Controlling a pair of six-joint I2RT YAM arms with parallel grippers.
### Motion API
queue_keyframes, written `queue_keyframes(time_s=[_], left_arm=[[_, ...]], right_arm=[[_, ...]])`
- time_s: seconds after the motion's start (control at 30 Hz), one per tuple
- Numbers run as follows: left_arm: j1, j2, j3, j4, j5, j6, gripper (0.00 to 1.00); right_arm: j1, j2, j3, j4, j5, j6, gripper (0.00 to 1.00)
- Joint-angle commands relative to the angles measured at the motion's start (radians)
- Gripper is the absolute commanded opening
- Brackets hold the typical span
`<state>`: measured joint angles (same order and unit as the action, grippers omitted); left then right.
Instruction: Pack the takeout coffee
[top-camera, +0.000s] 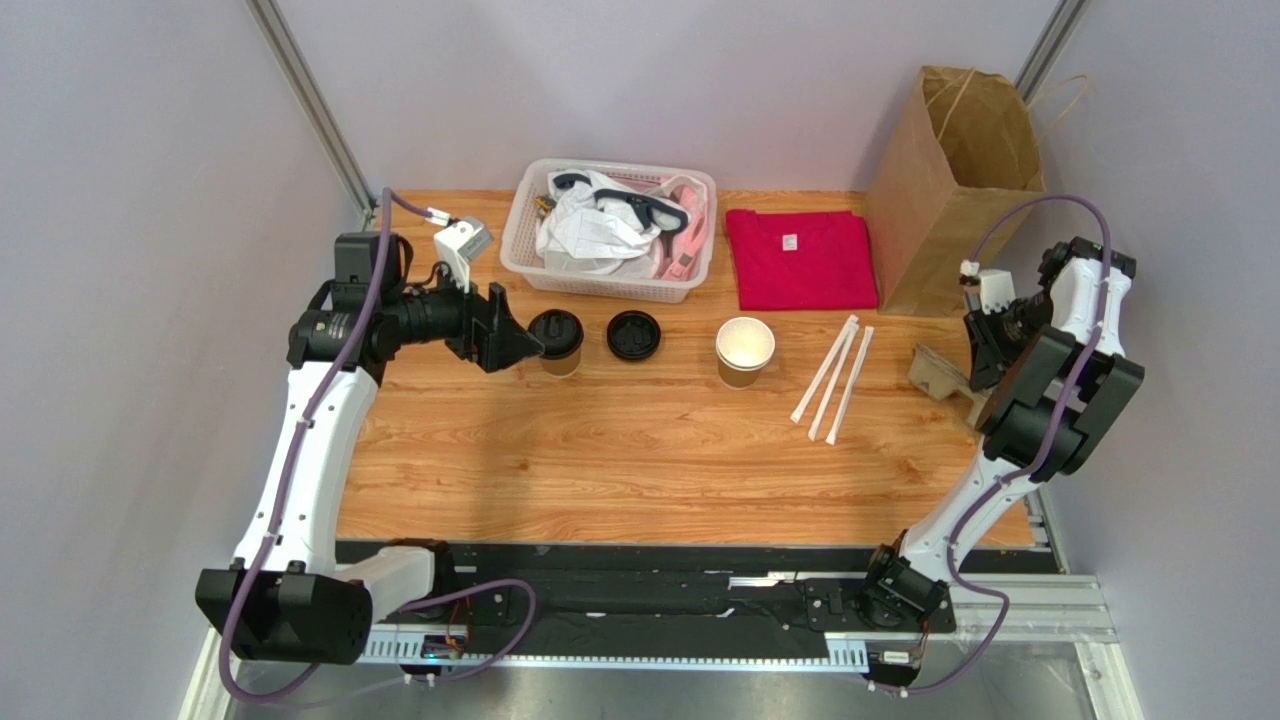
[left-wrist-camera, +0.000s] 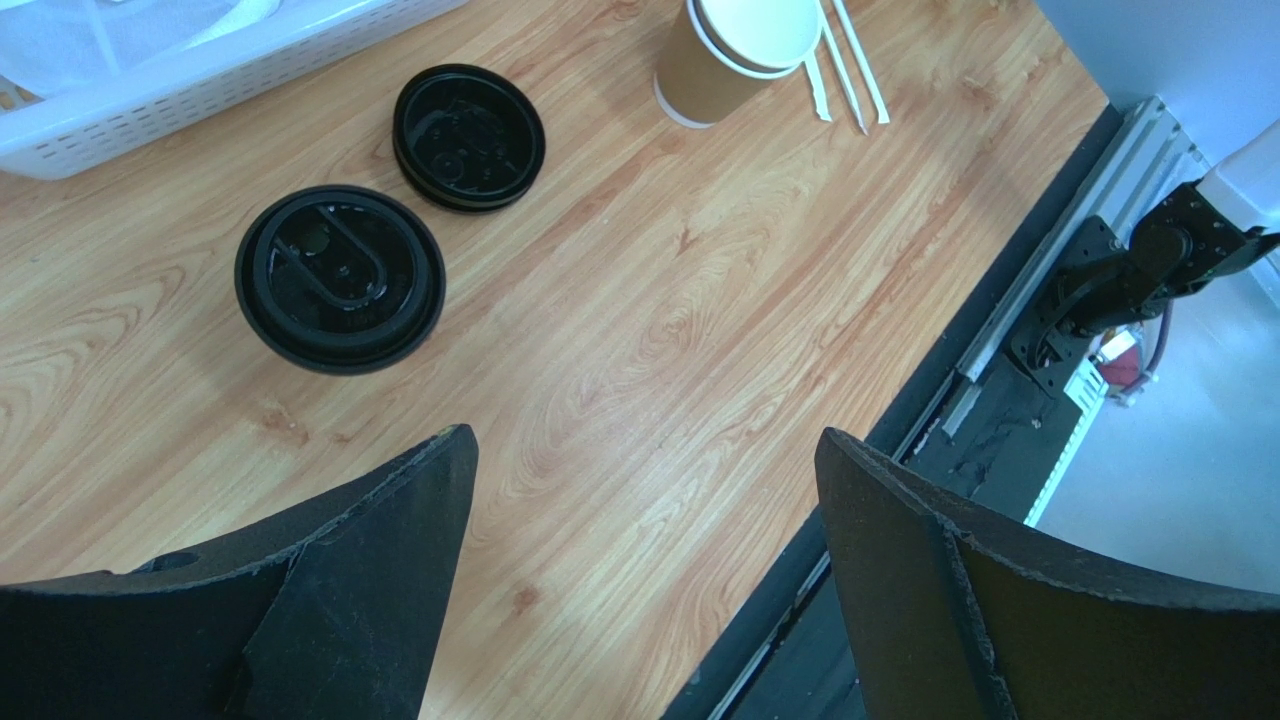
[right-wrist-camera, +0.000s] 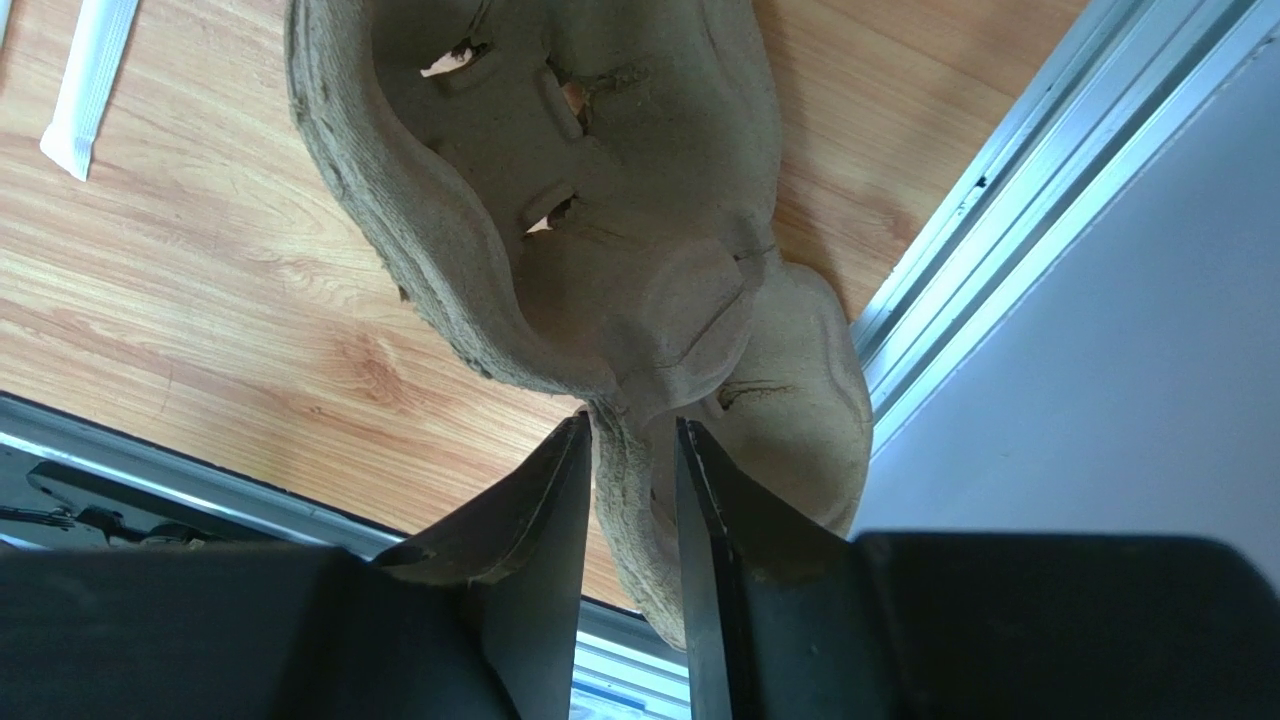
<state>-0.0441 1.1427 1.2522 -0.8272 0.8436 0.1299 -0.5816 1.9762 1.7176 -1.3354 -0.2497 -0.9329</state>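
Observation:
The takeout coffee (top-camera: 558, 342), a brown paper cup with a black lid, stands at the back left of the table; from above it shows as a round black lid (left-wrist-camera: 340, 278). My left gripper (top-camera: 519, 342) hovers just left of it, open and empty (left-wrist-camera: 646, 465). A loose black lid (top-camera: 633, 335) (left-wrist-camera: 467, 135) lies beside it, and a second brown cup (top-camera: 744, 350) (left-wrist-camera: 736, 53) stands uncovered, white inside. At the right edge my right gripper (top-camera: 977, 368) (right-wrist-camera: 631, 435) is closing on the rim of the pulp cup tray (top-camera: 941, 372) (right-wrist-camera: 571, 195).
A white basket (top-camera: 609, 278) with crumpled items sits at the back. A red cloth (top-camera: 801, 258) lies next to a tall brown paper bag (top-camera: 954, 180). Wrapped straws (top-camera: 834, 375) (right-wrist-camera: 93, 75) lie between the open cup and the tray. A metal rail (right-wrist-camera: 992, 240) borders the table.

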Motion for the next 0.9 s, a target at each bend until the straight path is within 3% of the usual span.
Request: queue_keyframes(time_s=[0.0,0.37,0.47,0.53,0.73,0.87], left_arm=[[-0.005,0.003,0.039,0.011,0.012,0.025,0.92],[-0.031,0.003,0.049,0.019,0.011,0.017,0.91],[-0.049,-0.001,0.055,0.028,0.0,0.02,0.91],[-0.068,0.0,0.056,0.036,-0.003,0.02,0.91],[-0.143,-0.017,0.053,0.094,-0.02,0.014,0.93],[-0.201,-0.058,0.017,0.215,-0.073,-0.064,0.96]], right_arm=[[-0.003,0.01,0.0,-0.133,-0.023,-0.007,0.3],[-0.003,0.027,-0.035,-0.12,-0.007,0.003,0.28],[-0.003,0.013,-0.062,-0.099,-0.011,0.005,0.08],[-0.004,-0.005,-0.072,-0.097,-0.016,0.005,0.0],[-0.004,-0.143,-0.118,-0.094,-0.069,-0.01,0.0],[0.0,-0.271,-0.142,-0.102,-0.164,0.009,0.0]])
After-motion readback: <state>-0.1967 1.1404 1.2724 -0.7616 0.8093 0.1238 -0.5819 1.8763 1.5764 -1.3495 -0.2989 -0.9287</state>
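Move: The cup carrier is right at the right gripper: its middle is about 3 cm ahead, 4 cm left and 3 cm lower, with the near rim between the fingertips. The straws lie some 22 cm left and 2 cm ahead, the paper bag about 20 cm ahead and 2 cm left. From the left gripper the carrier is about 63 cm right and 7 cm ahead; the lidded cup is 11 cm ahead, 2 cm right and roughly 20 cm below, the loose black lid 15 cm ahead and 13 cm right. Ease the right gripper down and back a centimetre or so with its slightly open fingers astride the carrier's near rim, shut them to pinch it, then pull left and back, starting to rise; about 4 cm of travel in all. Late on, swing the left gripper, kept wide open, about 4 cm to the right towards the carrier's side, rising slightly and turning a little clockwise. ##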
